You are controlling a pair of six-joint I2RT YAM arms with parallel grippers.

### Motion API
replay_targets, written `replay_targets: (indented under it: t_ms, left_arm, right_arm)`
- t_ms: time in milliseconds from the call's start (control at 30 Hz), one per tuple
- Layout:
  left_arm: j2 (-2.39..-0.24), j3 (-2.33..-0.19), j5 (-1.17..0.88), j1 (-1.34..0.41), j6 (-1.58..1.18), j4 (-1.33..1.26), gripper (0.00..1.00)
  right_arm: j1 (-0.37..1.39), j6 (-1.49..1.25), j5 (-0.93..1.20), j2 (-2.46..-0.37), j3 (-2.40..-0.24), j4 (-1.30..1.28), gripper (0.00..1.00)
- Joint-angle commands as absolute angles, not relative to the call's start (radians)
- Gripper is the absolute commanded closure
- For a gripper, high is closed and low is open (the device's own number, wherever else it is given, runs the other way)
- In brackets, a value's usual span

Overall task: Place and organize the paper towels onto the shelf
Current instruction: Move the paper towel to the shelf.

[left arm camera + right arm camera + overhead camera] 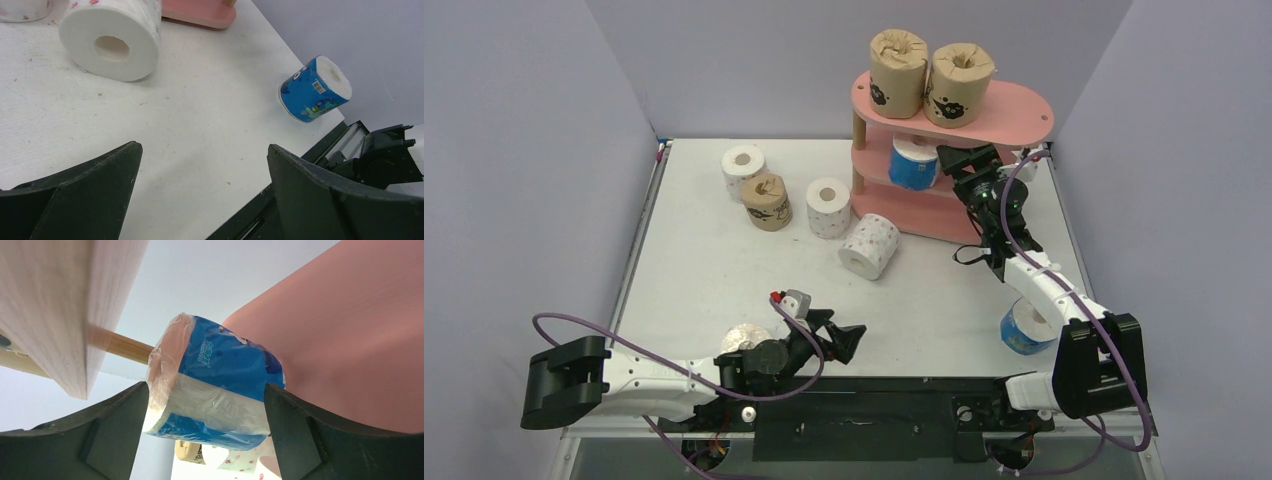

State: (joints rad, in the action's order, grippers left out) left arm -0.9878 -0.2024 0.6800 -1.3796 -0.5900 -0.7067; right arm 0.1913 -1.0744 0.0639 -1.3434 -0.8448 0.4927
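Note:
The pink shelf [1014,110] stands at the back right, with two brown paper towels [898,60] [959,82] on its top tier. A blue roll [914,163] stands on the middle tier [360,330]. My right gripper [959,158] is open right at this blue roll [220,385], a finger by each of its ends. Three white pink-dotted rolls [744,170] [829,207] [870,245] and a brown roll [767,201] sit on the table left of the shelf. A second blue roll [1027,330] [314,90] lies by the right arm. My left gripper [842,335] [203,147] hangs open and empty.
A pale roll [744,340] shows partly under the left arm near the front edge. The nearest dotted roll [112,42] lies on its side. A wooden post [125,347] stands behind the blue roll. Purple walls enclose the table on three sides.

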Motion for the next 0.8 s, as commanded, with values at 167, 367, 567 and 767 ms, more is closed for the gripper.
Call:
replay_targets:
  t_ms: [167, 367, 567, 767]
  left_arm:
    - [-0.995, -0.217, 0.678, -1.382, -0.584, -0.73, 0.04]
    - [-1.002, -0.212, 0.675, -1.382, -0.6, -0.729, 0.04]
    - [-1.002, -0.21, 0.676, -1.382, -0.605, -0.73, 0.04]
    - [-1.01, -0.21, 0.676, -1.382, -0.608, -0.735, 0.04]
  right_arm:
    - [0.174, -1.037, 0.113, -1.305, -0.8, 0.582, 0.31]
    - [0.172, -1.051, 0.12, -1.317, -0.763, 0.624, 0.51]
    - [0.182, -1.064, 0.126, -1.341, -0.763, 0.65, 0.56]
    - [0.205, -1.105, 0.125, -1.392, -0.797, 0.689, 0.52]
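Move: The blue paper towel stands on the middle shelf some 6 cm to the right hand's left and 4 cm farther out, about level with the open fingers. Directly above it and the hand, on the top shelf, stand the right brown roll (4 cm ahead, 1 cm left) and the left brown roll (4 cm ahead, 11 cm left), both about 18 cm up. The dotted roll lies on the table about 9 cm back, 15 cm left and 15 cm lower. From the idle left hand the blue towel is some 33 cm ahead, 12 cm right, 13 cm up. Beside the blue paper towel on the middle shelf, the right hand's fingers close from nearly wide to about half open. Meanwhile the hand almost keeps its place: it eases back toward the robot by about 1 cm, dips about as much and comes back up, then edges slightly left at the end, the fingers tilting up some 5 degrees. Contact with the towel can't be made out. ##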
